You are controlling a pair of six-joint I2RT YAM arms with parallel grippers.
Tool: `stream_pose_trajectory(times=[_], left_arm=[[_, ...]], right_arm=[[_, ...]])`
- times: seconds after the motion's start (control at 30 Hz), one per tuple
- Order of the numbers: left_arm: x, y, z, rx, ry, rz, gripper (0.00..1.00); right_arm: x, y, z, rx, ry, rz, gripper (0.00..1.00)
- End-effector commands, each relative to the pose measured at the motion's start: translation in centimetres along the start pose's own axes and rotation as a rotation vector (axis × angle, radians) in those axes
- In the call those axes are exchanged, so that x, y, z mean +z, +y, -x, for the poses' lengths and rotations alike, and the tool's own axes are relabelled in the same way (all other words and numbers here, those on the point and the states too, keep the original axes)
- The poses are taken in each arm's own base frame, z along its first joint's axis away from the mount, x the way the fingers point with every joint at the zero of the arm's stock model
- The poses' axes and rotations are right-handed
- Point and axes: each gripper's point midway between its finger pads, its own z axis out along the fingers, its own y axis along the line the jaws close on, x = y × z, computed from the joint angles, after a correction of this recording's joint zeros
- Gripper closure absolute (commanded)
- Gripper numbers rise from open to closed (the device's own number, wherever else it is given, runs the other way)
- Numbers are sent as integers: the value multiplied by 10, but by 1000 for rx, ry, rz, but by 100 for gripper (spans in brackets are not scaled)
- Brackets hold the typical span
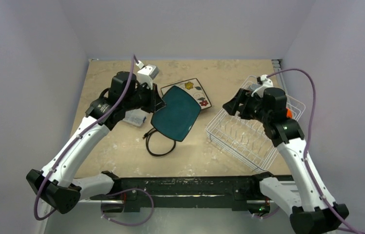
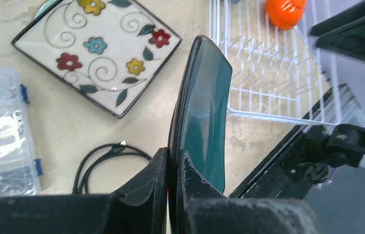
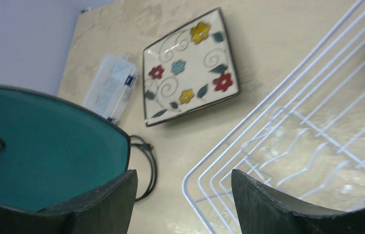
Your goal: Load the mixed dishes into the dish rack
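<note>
My left gripper [image 2: 173, 158] is shut on the rim of the dark teal squarish plate [image 2: 205, 112], which it holds on edge and clear of the table, left of the dish rack [image 1: 253, 131]. The same plate [image 3: 49, 151] fills the left of the right wrist view. My right gripper [image 3: 183, 178] is open and empty, hovering over the rack's near-left corner [image 3: 288, 146], just right of the teal plate. The dark-rimmed square patterned plate [image 1: 195, 91] lies flat behind them. The orange bowl [image 2: 284, 10] sits in the rack's far side.
A clear plastic compartment box [image 1: 134, 118] lies under my left arm. A black coiled cable [image 1: 160, 144] lies on the table below the teal plate. The black base rail [image 1: 185, 187] runs along the near edge.
</note>
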Motion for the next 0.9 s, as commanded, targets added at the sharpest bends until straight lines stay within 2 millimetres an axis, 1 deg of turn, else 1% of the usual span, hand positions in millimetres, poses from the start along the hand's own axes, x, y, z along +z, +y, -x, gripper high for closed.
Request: stream_pose_trajectory(times=[0.0, 0.1, 0.2, 0.3, 0.4, 0.5, 0.57, 0.67, 0.7, 0.87], left_arm=[[-29, 2, 34, 111, -126, 146, 100], [-44, -10, 43, 125, -140, 175, 100], [-49, -27, 50, 136, -124, 190, 100], [-42, -37, 55, 163, -106, 240, 100], [-35, -42, 61, 173, -82, 298, 100], [-23, -61, 71, 223, -80, 300, 100], [-13, -77, 75, 276, -79, 300, 100], [6, -98, 80, 338, -64, 299, 100], [10, -107, 85, 353, -76, 291, 100], [46, -142, 81, 451, -44, 259, 100]], right_arm=[[-48, -32, 20, -44, -157, -238, 31], [-78, -38, 27, 12, -306, -278, 32], [-101, -32, 34, 7, -425, -240, 32], [-106, -31, 38, -21, -441, -246, 32], [-103, -33, 39, -48, -405, -267, 32], [-102, -37, 37, -57, -394, -286, 32], [-107, -39, 39, -56, -417, -298, 32], [-120, -39, 44, -54, -461, -314, 32], [-124, -39, 45, -53, -476, -322, 32], [-150, -44, 50, -37, -561, -358, 32]])
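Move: The teal plate is pinched in my left hand. The rack it is bound for has its middle about 40 cm to the right, 4 cm farther ahead and 25 cm below; the flowered plate lies some 17 cm ahead and 9 cm right, 28 cm down. From my empty right hand the rack's middle is about 16 cm right, 3 cm ahead, 20 cm down, the grey mug 17 cm ahead and 15 cm right, the orange bowl 5 cm ahead and 27 cm right. I keep the teal plate shut in my left fingers, ease back a couple of centimetres while lifting about 5, then sweep right roughly 11 cm towards the rack, rolling the wrist some 30 degrees, left side rising. Meanwhile my right hand, still open, clears off rightward over the rack, backing and rising too, and swings clockwise. ##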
